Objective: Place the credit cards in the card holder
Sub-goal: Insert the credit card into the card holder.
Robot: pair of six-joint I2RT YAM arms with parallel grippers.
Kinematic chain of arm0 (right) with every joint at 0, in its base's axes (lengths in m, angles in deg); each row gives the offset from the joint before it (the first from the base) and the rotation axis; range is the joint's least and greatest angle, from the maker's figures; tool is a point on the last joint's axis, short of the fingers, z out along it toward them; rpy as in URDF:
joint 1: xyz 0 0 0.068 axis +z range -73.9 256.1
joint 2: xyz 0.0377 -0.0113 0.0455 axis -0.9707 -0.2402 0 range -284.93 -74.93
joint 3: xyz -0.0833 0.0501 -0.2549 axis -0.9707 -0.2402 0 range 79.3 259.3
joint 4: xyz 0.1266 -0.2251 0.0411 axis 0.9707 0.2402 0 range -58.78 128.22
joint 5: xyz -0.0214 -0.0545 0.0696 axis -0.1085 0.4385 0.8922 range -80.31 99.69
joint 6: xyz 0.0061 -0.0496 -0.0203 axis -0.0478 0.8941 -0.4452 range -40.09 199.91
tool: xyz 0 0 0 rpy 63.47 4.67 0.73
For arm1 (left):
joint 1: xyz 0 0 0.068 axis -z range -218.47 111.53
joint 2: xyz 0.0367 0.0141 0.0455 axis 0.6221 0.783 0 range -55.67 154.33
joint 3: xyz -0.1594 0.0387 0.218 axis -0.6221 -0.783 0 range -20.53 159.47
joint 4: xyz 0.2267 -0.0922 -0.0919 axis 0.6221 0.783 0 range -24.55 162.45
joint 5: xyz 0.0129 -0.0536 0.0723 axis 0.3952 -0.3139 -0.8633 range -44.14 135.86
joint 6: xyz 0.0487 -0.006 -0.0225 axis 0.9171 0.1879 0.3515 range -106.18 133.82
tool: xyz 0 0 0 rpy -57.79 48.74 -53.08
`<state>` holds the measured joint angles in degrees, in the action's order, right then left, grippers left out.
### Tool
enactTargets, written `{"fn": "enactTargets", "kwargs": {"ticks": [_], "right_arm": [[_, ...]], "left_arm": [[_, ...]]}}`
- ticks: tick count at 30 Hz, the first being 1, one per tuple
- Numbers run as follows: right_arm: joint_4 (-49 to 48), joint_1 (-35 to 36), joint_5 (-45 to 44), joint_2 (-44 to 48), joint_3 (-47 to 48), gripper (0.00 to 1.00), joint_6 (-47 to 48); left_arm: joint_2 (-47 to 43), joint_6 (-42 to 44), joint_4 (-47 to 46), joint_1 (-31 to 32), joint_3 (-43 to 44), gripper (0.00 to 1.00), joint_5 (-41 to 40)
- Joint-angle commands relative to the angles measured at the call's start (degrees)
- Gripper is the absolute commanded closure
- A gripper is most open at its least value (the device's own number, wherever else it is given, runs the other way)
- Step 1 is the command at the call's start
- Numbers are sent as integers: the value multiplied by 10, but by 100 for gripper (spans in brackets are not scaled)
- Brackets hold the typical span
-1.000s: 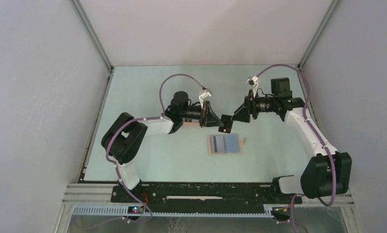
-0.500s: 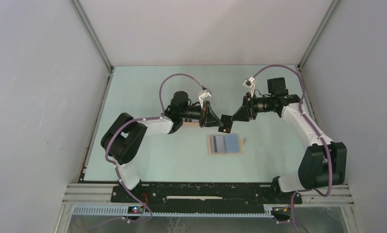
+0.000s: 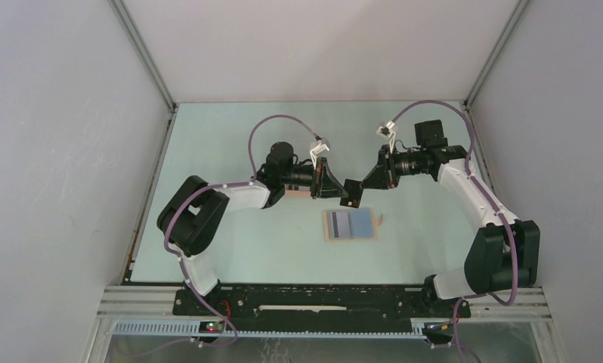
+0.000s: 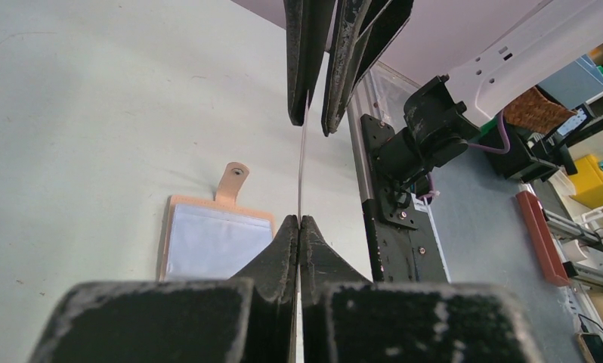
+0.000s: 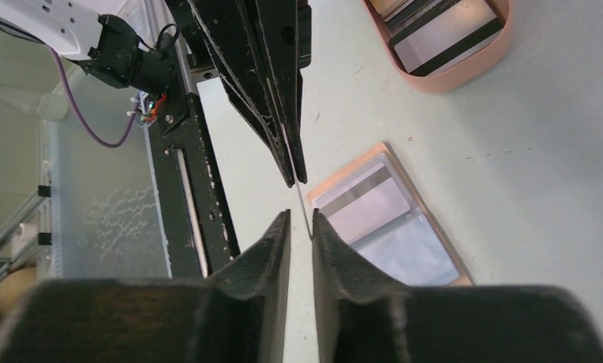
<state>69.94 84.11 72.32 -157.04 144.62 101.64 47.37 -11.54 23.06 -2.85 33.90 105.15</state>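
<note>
A black credit card (image 3: 351, 190) hangs in the air above the table, edge-on in both wrist views (image 4: 300, 159) (image 5: 304, 209). My left gripper (image 3: 337, 188) (image 4: 299, 221) is shut on its near end. My right gripper (image 3: 363, 185) (image 5: 301, 215) faces it and straddles the card's other end. Its jaws stand narrowly apart, with a gap still showing beside the card. The tan card holder (image 3: 365, 227) (image 4: 233, 180) (image 5: 351, 161) lies open on the table below, with a grey striped card (image 3: 338, 224) (image 5: 366, 200) in one pocket.
A peach oval tray (image 5: 465, 72) with more cards (image 5: 442, 30) sits on the table beneath the left gripper. The black base rail (image 3: 321, 299) runs along the near edge. White walls close in the table on three sides.
The right gripper's jaws have narrowed around the free end of the card. The right arm's elbow has swung slightly inward. The left arm and card have held still.
</note>
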Motion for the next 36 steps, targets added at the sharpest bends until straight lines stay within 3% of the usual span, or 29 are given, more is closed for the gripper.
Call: {"fn": "enactTargets", "kwargs": {"ticks": [1,5,8,14,17,24,29,31,33,35,36], "right_arm": [[10,7,20,-2,23,82,22],[25,12,24,-7,29,99,36],[26,13,23,-6,30,100,39],[35,4,21,-6,29,100,39],[53,-7,35,-11,29,100,40],[16,-53,28,-6,-22,100,-28],[-12,-63,8,-34,-50,100,-74],[-2,-63,8,-65,-47,100,-78],[17,-63,5,-100,-35,100,-67],[19,-63,-9,-119,-32,100,-68],[19,-63,-15,-125,-31,100,-70]], "left_arm": [[-31,14,-10,2,17,100,8],[-32,13,-10,2,17,98,1],[-36,13,-10,1,13,90,-10],[-66,27,-10,-7,-18,57,-58],[-91,35,-17,-13,-47,48,-93],[-205,51,-32,5,-163,46,-262],[-324,166,62,98,-224,43,-465],[-354,205,67,140,-250,37,-555],[-372,211,43,155,-286,30,-568],[-380,180,-39,155,-333,4,-561],[-377,161,-89,155,-354,1,-563]]}}
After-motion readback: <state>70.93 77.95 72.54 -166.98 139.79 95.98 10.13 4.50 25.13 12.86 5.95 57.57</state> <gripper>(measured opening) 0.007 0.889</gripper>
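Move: The black credit card already hangs between the hands: its middle is about 3 cm left, 3 cm below and 1 cm back of the right hand's pads, and some 2 cm to the right of the left hand's, level with them. The open card holder lies on the table some 20 cm below the right hand, roughly 4 cm ahead and 2 cm left. The salmon tray sits some 15 cm farther out than the card holder and 16 cm left of it. Close the right gripper on the black card's edge and hold still, then open the left gripper to let go of it. Lift the left hand slightly, draw it about 5 cm left, then back about 5 cm, turning counter-clockwise. With the card pinched, shift the right hand about 3 cm right, then lower it some 7 cm towards the card holder, rolling its forward side down about 20 degrees. ##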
